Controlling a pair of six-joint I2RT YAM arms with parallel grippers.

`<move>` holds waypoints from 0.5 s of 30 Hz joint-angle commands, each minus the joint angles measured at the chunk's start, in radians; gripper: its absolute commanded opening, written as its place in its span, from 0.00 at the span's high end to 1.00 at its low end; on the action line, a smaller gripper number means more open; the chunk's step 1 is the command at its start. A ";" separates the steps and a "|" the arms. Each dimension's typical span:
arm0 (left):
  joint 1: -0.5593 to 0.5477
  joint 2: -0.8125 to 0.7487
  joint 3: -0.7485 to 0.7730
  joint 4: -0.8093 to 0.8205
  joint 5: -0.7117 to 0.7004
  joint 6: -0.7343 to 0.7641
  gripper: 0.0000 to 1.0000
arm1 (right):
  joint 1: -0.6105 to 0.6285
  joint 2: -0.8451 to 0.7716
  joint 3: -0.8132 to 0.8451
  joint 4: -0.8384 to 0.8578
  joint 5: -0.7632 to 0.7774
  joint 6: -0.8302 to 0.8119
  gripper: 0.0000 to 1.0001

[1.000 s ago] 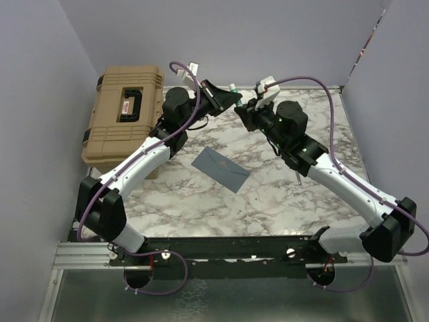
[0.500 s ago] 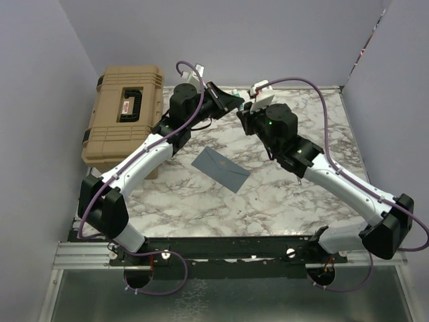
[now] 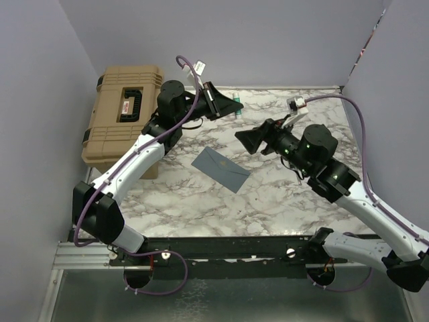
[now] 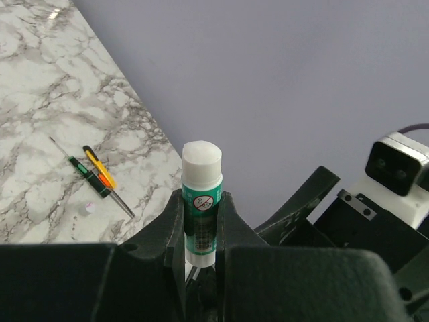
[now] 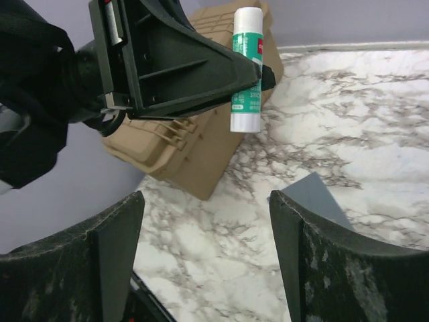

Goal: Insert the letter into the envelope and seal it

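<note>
The slate blue-grey envelope [image 3: 220, 168] lies flat on the marble table, flap shut, between the two arms; its corner shows in the right wrist view [image 5: 314, 197]. The letter is out of view. My left gripper [image 3: 230, 106] hangs above the far middle of the table, shut on a green-and-white glue stick [image 4: 201, 194] that stands up out of its fingers [image 5: 247, 67]. My right gripper [image 3: 247, 139] is open and empty, a short way right of the left one and pointing at it, with only table between its fingers [image 5: 120, 228].
A tan hard case [image 3: 125, 114] sits at the table's left edge, close under the left arm. Two small screwdrivers [image 4: 99, 178] lie on the marble under the right arm. Purple walls close in the left, far and right sides.
My right gripper has opened wide and drawn back to the right and nearer, away from the glue stick end it was against. The left gripper still holds the stick.
</note>
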 commanded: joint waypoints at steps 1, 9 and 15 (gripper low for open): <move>0.007 -0.048 0.002 0.047 0.169 0.019 1.00 | 0.005 -0.081 -0.099 0.110 -0.034 0.254 0.22; 0.006 -0.072 -0.034 0.203 0.316 -0.103 1.00 | 0.006 -0.149 -0.230 0.288 -0.018 0.484 0.22; -0.001 -0.089 -0.040 0.254 0.355 -0.144 1.00 | 0.005 -0.149 -0.274 0.419 -0.063 0.489 0.23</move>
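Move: The left fingers hold the glue stick about at its middle. The open right gripper waits some 8 cm back from the left hand, 2 cm to its right and 3 cm lower; seen from the right gripper, the glue stick is thus about 8 cm ahead, 2 cm left and 3 cm up. From the left hand, the envelope lies on the table roughly 34 cm below, 3 cm back and 6 cm left, and the screwdrivers some 23 cm right, about level ahead. Carry the glue stick in the left gripper's kept grip back about 6 cm towards the robot while lifting it some 4 cm, swinging the left wrist clockwise as it goes. Ease the empty right gripper back a couple of centimetres, then stop, rolling it some 25 degrees so its left side rises; keep its fingers wide open and clear of the stick. ##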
